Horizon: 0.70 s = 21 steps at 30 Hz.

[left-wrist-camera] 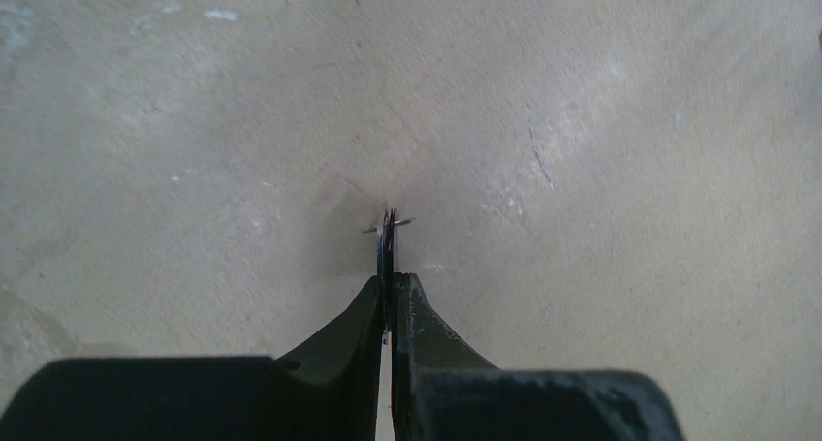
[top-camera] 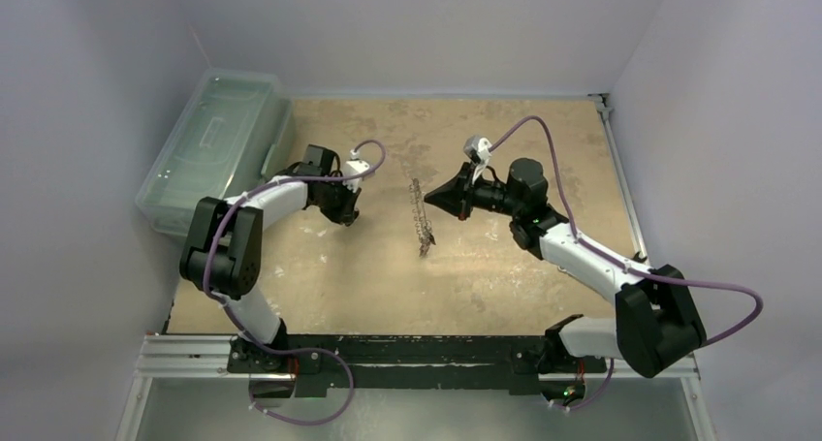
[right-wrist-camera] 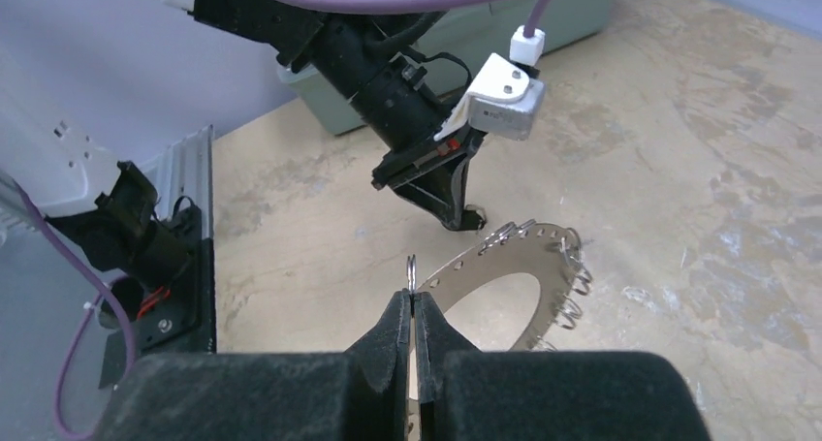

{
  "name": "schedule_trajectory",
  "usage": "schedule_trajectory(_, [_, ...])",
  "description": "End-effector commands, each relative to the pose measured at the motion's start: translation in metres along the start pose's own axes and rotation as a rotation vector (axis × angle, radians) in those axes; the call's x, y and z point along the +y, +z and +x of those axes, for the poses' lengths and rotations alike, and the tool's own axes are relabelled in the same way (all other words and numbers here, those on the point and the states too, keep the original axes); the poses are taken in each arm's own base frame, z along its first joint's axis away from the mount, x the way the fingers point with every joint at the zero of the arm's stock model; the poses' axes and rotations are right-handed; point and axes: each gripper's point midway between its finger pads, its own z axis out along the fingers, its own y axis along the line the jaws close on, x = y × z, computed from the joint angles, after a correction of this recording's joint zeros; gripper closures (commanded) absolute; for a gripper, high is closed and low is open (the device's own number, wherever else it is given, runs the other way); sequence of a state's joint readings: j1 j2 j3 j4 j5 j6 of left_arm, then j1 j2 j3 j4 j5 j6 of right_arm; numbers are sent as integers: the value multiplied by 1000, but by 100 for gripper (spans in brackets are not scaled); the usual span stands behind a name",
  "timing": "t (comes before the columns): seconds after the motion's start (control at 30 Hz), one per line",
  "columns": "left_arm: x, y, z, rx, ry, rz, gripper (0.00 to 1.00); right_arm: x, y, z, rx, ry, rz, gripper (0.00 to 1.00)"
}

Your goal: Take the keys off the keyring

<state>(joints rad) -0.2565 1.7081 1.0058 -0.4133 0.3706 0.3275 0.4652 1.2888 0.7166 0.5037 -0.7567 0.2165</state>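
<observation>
The keyring [top-camera: 420, 218] is a flat silvery band with holes along its rim. It stands on edge at mid-table, held off flat. In the right wrist view, several small split rings [right-wrist-camera: 574, 284] hang from the keyring [right-wrist-camera: 504, 255]. My right gripper [right-wrist-camera: 414, 296] is shut on one split ring [right-wrist-camera: 411, 269] at the near rim, and reaches in from the right [top-camera: 429, 198]. My left gripper [top-camera: 346, 213] is left of the keyring, apart from it, tip low over the table [right-wrist-camera: 456, 218]. The left gripper [left-wrist-camera: 391, 278] is shut on a thin dark key [left-wrist-camera: 387, 247], seen edge-on, with a small wire ring at its tip.
A clear lidded plastic box [top-camera: 218, 145] sits at the table's far left edge. Grey walls close in three sides. A metal rail [top-camera: 417, 359] with both arm bases runs along the near edge. The tabletop [top-camera: 504, 276] is worn tan board.
</observation>
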Motion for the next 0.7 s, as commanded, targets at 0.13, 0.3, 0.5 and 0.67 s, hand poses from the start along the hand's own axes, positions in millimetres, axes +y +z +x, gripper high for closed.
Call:
schedule_trajectory(0.13, [25, 7, -36, -139, -97, -41, 72, -42, -1, -38, -120, 188, 286, 100])
schedule_trajectory(0.3, [22, -7, -58, -222, -90, -38, 47, -67, -8, -39, -166, 283, 441, 100])
schedule_trajectory(0.5, [0, -51, -113, -434, -53, 28, 30, -106, -24, -27, -238, 406, 679, 100])
schedule_trajectory(0.67, [-45, -54, -125, -491, 25, 76, 34, -127, -28, -17, -271, 488, 792, 100])
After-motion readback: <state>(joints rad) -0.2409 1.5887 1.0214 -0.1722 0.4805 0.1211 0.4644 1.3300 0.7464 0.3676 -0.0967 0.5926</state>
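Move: The left hand, almost at the table, holds the black key; its laying spot is about 2 cm ahead, 1 cm right and 2 cm below. From this hand the keyring's middle is some 4 cm back, 15 cm right and 16 cm higher; the green case is about 12 cm ahead, 28 cm left. From the right hand, still gripping the keyring, that spot lies roughly 6 cm ahead, 17 cm left and 20 cm below. Left eases forward, opening to release the black key, then rises 8 cm; right swings the keyring forward-right, clockwise. ##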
